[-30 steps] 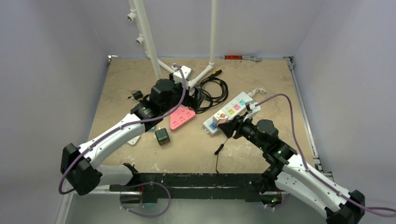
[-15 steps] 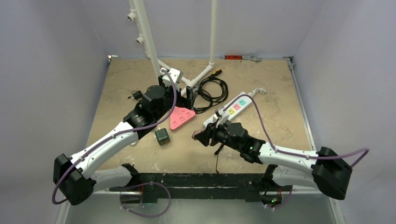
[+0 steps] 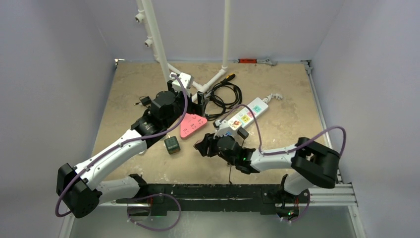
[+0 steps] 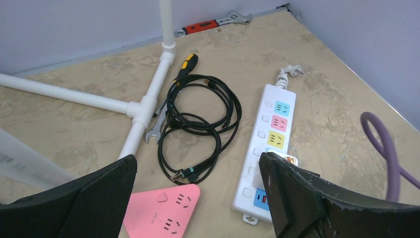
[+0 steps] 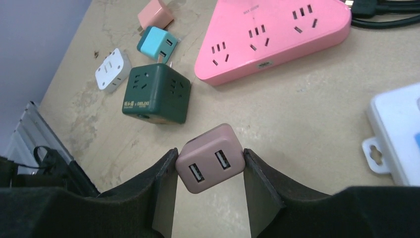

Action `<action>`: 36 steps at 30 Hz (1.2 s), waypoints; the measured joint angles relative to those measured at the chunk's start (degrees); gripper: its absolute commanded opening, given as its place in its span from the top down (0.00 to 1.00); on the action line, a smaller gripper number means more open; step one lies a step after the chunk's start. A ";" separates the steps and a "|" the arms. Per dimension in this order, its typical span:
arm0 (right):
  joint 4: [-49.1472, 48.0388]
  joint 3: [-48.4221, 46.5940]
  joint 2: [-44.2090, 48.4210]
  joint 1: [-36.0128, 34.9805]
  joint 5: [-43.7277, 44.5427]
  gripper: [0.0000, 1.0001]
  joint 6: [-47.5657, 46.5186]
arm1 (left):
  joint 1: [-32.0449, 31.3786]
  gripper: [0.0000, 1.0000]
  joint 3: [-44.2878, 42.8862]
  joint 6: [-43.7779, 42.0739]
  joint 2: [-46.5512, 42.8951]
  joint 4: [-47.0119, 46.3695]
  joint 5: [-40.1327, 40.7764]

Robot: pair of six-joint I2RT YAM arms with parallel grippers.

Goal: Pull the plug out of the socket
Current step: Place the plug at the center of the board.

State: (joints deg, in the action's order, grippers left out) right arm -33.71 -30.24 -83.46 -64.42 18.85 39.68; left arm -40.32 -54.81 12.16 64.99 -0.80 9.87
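A pink two-port USB plug (image 5: 211,157) is pinched between the black fingers of my right gripper (image 5: 210,166), held above the bare table and apart from every socket. The white power strip (image 5: 398,129) with coloured sockets lies to its right; in the top view the strip (image 3: 252,110) runs diagonally behind the right gripper (image 3: 202,147). My left gripper (image 4: 197,163) hangs open over the coiled black cables (image 4: 198,119), with nothing between its fingers. In the top view the left gripper (image 3: 203,103) sits above the pink triangular socket block (image 3: 192,124).
A dark green cube socket (image 5: 156,93), a teal adapter (image 5: 157,43), a white adapter (image 5: 112,69) and a salmon adapter (image 5: 154,14) lie left of the pink block (image 5: 270,34). A white pipe frame (image 3: 163,49), a screwdriver (image 4: 187,67) and a red-handled wrench (image 3: 255,61) are at the back.
My right arm has swung left and forward, away from the white power strip, carrying the pink plug. The left arm shifted slightly left early on, then stayed still.
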 measured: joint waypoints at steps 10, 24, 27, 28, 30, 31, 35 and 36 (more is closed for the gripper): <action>-4.20 -10.45 -15.72 -0.79 2.60 1.00 0.00 | 0.00 0.07 0.00 -0.79 0.35 0.04 0.00; -3.43 -17.42 -24.04 -0.81 2.64 0.55 -0.11 | 0.00 0.07 0.00 -0.79 1.46 0.07 -0.15; -2.73 -17.79 -24.04 -0.81 2.64 0.38 -0.26 | 0.00 0.07 0.00 -0.79 1.64 0.07 -0.22; -2.54 -17.79 -24.00 -0.81 2.64 0.35 -0.33 | 0.00 0.07 0.00 -0.79 1.68 0.07 -0.24; -1.11 -17.79 -23.74 -0.81 2.67 0.30 -0.59 | 0.00 0.07 0.00 -0.79 1.75 0.07 -0.24; -0.52 -17.79 -23.56 -0.81 2.67 0.28 -0.72 | 0.00 0.07 0.00 -0.81 1.77 0.11 -0.24; 2.14 -17.55 -20.98 -0.81 2.64 0.25 -1.62 | 0.00 0.07 0.00 -0.87 1.77 0.13 -0.17; 2.97 -17.51 -19.85 -0.81 2.67 0.25 -1.86 | 0.00 0.07 0.00 -0.87 1.77 0.15 -0.17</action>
State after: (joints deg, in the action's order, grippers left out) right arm -30.74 -47.75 -103.31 -65.23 21.52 37.82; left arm -40.32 -54.81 11.29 66.76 -0.64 9.69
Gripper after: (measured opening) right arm 0.741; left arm 0.935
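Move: About 7 cm to the left, 4 cm ahead and 5 cm below the right hand, which still grips the small brown plug, is the bare landing spot on the board. The green adapter lies some 12 cm left and 3 cm ahead of that hand; the pink triangular socket, 11 cm ahead and 4 cm left; the white power strip, 11 cm ahead and 17 cm right. From the left hand the spot is roughly 9 cm back, 4 cm left and 23 cm below. Carrying the plug left about 7 cm while sinking some 4 cm and reaching nearly 4 cm forward, the right hand sets it on the board between the green adapter and the pink socket's near corner. The fingers then open from half to about three-quarters and come free, the hand easing back to the right and starting to rise about a centimetre. ##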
